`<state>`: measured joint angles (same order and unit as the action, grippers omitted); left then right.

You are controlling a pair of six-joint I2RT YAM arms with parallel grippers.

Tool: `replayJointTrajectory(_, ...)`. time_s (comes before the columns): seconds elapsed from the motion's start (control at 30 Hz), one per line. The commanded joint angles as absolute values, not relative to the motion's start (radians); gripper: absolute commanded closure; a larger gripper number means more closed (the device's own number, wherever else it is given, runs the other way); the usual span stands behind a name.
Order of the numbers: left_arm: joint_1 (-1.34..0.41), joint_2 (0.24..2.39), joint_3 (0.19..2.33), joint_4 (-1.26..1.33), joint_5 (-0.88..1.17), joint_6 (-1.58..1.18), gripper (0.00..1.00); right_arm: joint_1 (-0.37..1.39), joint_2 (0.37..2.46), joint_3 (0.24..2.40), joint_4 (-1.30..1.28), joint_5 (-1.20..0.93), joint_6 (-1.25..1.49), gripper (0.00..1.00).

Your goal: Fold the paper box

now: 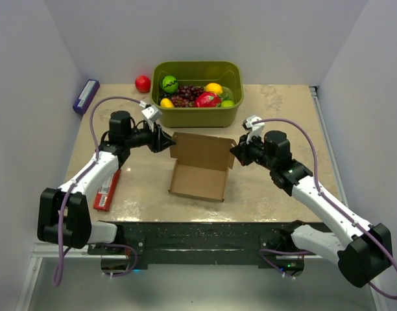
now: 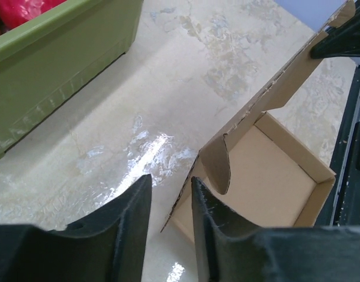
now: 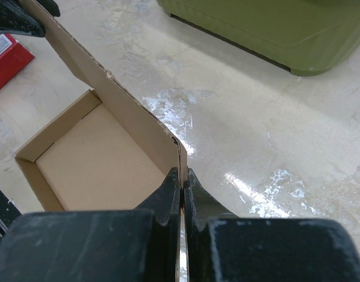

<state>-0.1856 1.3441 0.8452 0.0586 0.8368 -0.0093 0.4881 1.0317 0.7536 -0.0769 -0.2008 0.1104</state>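
The brown paper box (image 1: pixel 197 181) lies open at the table's middle, its lid (image 1: pixel 203 149) raised upright along the far side. My right gripper (image 1: pixel 235 153) is shut on the lid's right corner; in the right wrist view its fingertips (image 3: pixel 182 177) pinch the cardboard edge beside the tray (image 3: pixel 97 158). My left gripper (image 1: pixel 167 141) is at the lid's left corner. In the left wrist view its jaws (image 2: pixel 171 188) stand apart, straddling the lid's edge (image 2: pixel 189 191) with a visible gap. The side flap (image 2: pixel 218 161) curls over the tray (image 2: pixel 268 170).
An olive-green tub (image 1: pixel 197 116) of fruit stands just behind the box, also showing as tub wall (image 2: pixel 56 59) and tub corner (image 3: pixel 274 29). A red ball (image 1: pixel 143 83) and a purple pack (image 1: pixel 85 96) lie at the back left. A slim red pack (image 1: pixel 108 189) lies under the left arm.
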Motion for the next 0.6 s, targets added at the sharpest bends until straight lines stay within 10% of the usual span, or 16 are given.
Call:
replayJointTrajectory(0.0,-0.192,1.35,0.859,0.117,0.881,-0.037,0.7,0.486,1.025,0.781,-0.054,-0.203,0.094,1.0)
replayJointTrajectory(0.57,-0.366,1.344,0.882,0.04,0.481,-0.058,1.0,0.581,1.081,0.801,-0.012,0.13,0.179,1.0)
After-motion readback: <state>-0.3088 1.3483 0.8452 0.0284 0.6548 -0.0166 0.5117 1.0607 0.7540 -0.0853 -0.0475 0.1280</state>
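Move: The box lid stands upright, its left edge only about 1 cm to the right of the left fingertips and 1 cm below. From the left hand, the box tray lies some 9 cm right, 9 cm back and 11 cm below, and the green bin 8 cm right, 23 cm ahead and 7 cm lower. The right hand already pinches the lid's right edge; the left edge is about 20 cm to its left, roughly level with it. Left fingers shut on the lid's left edge, moving 2 cm right and down; right hand, still pinching, follows similarly, also forward. ##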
